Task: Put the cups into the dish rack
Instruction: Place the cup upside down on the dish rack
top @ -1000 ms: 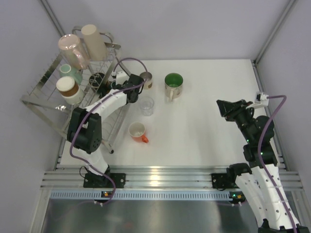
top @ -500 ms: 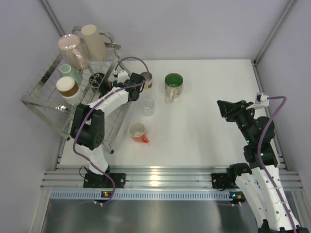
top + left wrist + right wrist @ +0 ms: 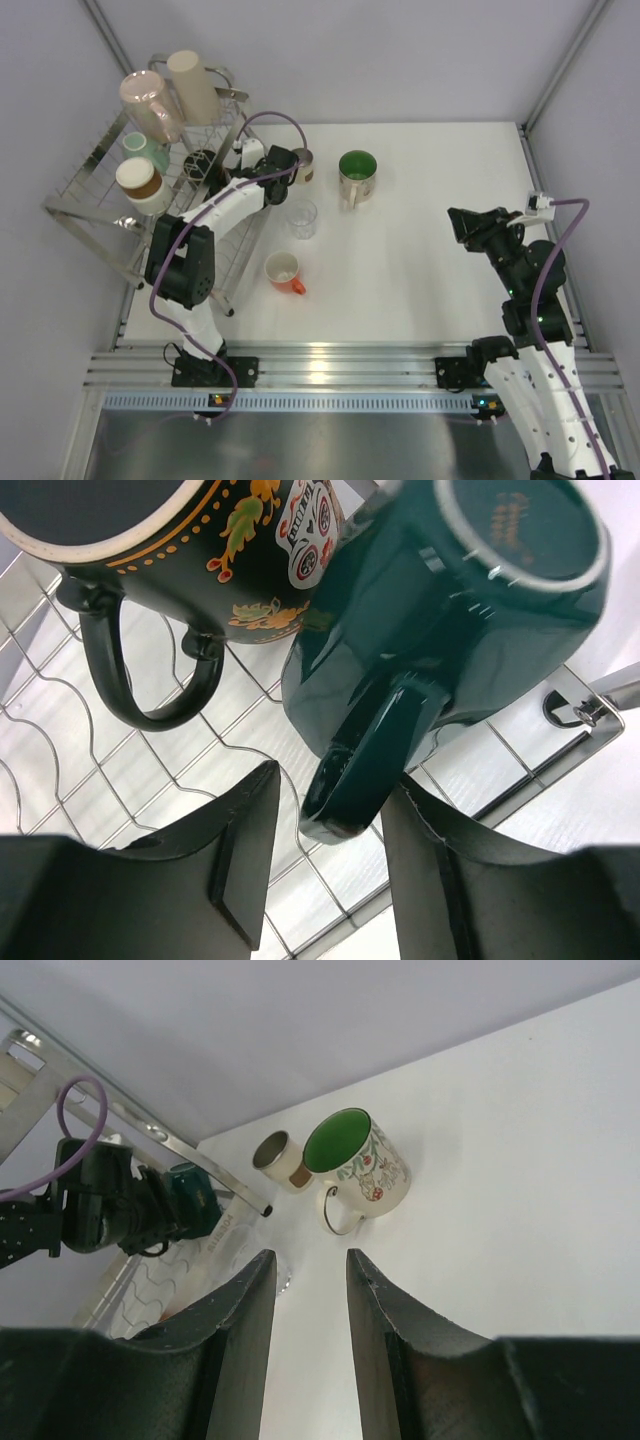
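Observation:
The dish rack (image 3: 95, 195) stands at the far left and holds a pink cup (image 3: 150, 105), a beige cup (image 3: 192, 85), a teal cup (image 3: 146, 150), a brown-banded cup (image 3: 138, 185) and a black patterned mug (image 3: 200, 550). A dark teal mug (image 3: 470, 600) lies upturned on the rack wires. Its handle (image 3: 370, 745) sits between the fingers of my open left gripper (image 3: 325, 800), with a gap at the left finger. My right gripper (image 3: 462, 225) hovers open and empty over the table's right side.
On the white table stand a steel cup (image 3: 300, 165), a white mug with a green inside (image 3: 357, 175), a clear glass (image 3: 302, 217) and a white cup with an orange handle (image 3: 285, 270). The rack's right edge (image 3: 240, 250) reaches towards the glass.
My left gripper has opened and loosened off the dark teal mug's handle, and its wrist has shifted slightly towards the back. The right arm has barely moved.

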`<state>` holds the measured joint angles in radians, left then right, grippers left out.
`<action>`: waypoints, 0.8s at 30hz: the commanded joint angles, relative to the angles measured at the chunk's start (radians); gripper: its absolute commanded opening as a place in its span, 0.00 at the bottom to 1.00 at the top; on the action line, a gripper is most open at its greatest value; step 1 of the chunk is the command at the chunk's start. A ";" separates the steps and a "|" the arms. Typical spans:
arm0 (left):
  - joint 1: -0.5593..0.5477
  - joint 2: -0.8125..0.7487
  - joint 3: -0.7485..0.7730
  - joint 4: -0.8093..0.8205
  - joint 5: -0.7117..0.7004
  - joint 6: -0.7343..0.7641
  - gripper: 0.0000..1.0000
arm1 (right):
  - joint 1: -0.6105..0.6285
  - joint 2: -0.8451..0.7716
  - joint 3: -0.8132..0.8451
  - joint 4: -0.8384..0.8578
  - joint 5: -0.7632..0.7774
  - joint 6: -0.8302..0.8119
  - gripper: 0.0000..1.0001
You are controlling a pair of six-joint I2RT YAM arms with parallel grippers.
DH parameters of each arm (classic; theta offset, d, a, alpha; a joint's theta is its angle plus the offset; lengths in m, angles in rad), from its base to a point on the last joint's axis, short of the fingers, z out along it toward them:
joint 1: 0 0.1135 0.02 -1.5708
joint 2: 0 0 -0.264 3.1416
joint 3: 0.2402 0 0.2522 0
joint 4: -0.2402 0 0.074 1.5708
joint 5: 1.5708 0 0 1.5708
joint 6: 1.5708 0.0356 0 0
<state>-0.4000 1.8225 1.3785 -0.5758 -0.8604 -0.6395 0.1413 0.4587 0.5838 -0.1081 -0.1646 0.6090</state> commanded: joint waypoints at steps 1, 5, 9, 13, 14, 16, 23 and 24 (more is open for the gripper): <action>0.001 -0.034 0.013 0.027 -0.023 -0.003 0.50 | 0.012 -0.011 0.057 0.015 0.016 -0.018 0.35; 0.003 -0.039 -0.013 0.027 -0.020 -0.006 0.47 | 0.011 -0.017 0.050 0.013 0.017 -0.009 0.35; 0.003 -0.031 -0.030 0.025 -0.014 -0.011 0.37 | 0.012 -0.022 0.056 0.010 0.019 -0.008 0.35; 0.003 -0.023 -0.047 0.028 -0.005 -0.028 0.20 | 0.012 -0.025 0.059 0.004 0.022 -0.012 0.36; 0.003 -0.020 -0.055 0.027 0.001 -0.029 0.12 | 0.012 -0.025 0.059 0.005 0.023 -0.012 0.36; 0.003 -0.015 -0.061 0.028 0.006 -0.037 0.07 | 0.012 -0.025 0.056 0.005 0.023 -0.011 0.35; 0.006 -0.009 -0.088 0.028 0.024 -0.052 0.03 | 0.012 -0.028 0.056 0.002 0.027 -0.012 0.36; 0.006 -0.009 -0.091 0.030 0.032 -0.054 0.06 | 0.012 -0.028 0.054 0.005 0.027 -0.011 0.35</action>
<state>-0.4149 1.8221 1.3190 -0.5133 -0.8253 -0.6617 0.1413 0.4450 0.5915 -0.1207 -0.1501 0.6094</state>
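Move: The dark green cup is upside down on the rack, its handle between the left hand's open fingertips and its body some 5 cm ahead and 2 cm left, about level. The black patterned cup is about 3 cm ahead and 9 cm left; the clear glass stands roughly 9 cm back, 14 cm right and 8 cm lower. From the idle right hand the green cup lies about 18 cm ahead, 47 cm left and 16 cm below. The left fingers close and pinch the green cup's handle as the hand sinks about 2 cm, easing slightly right. ##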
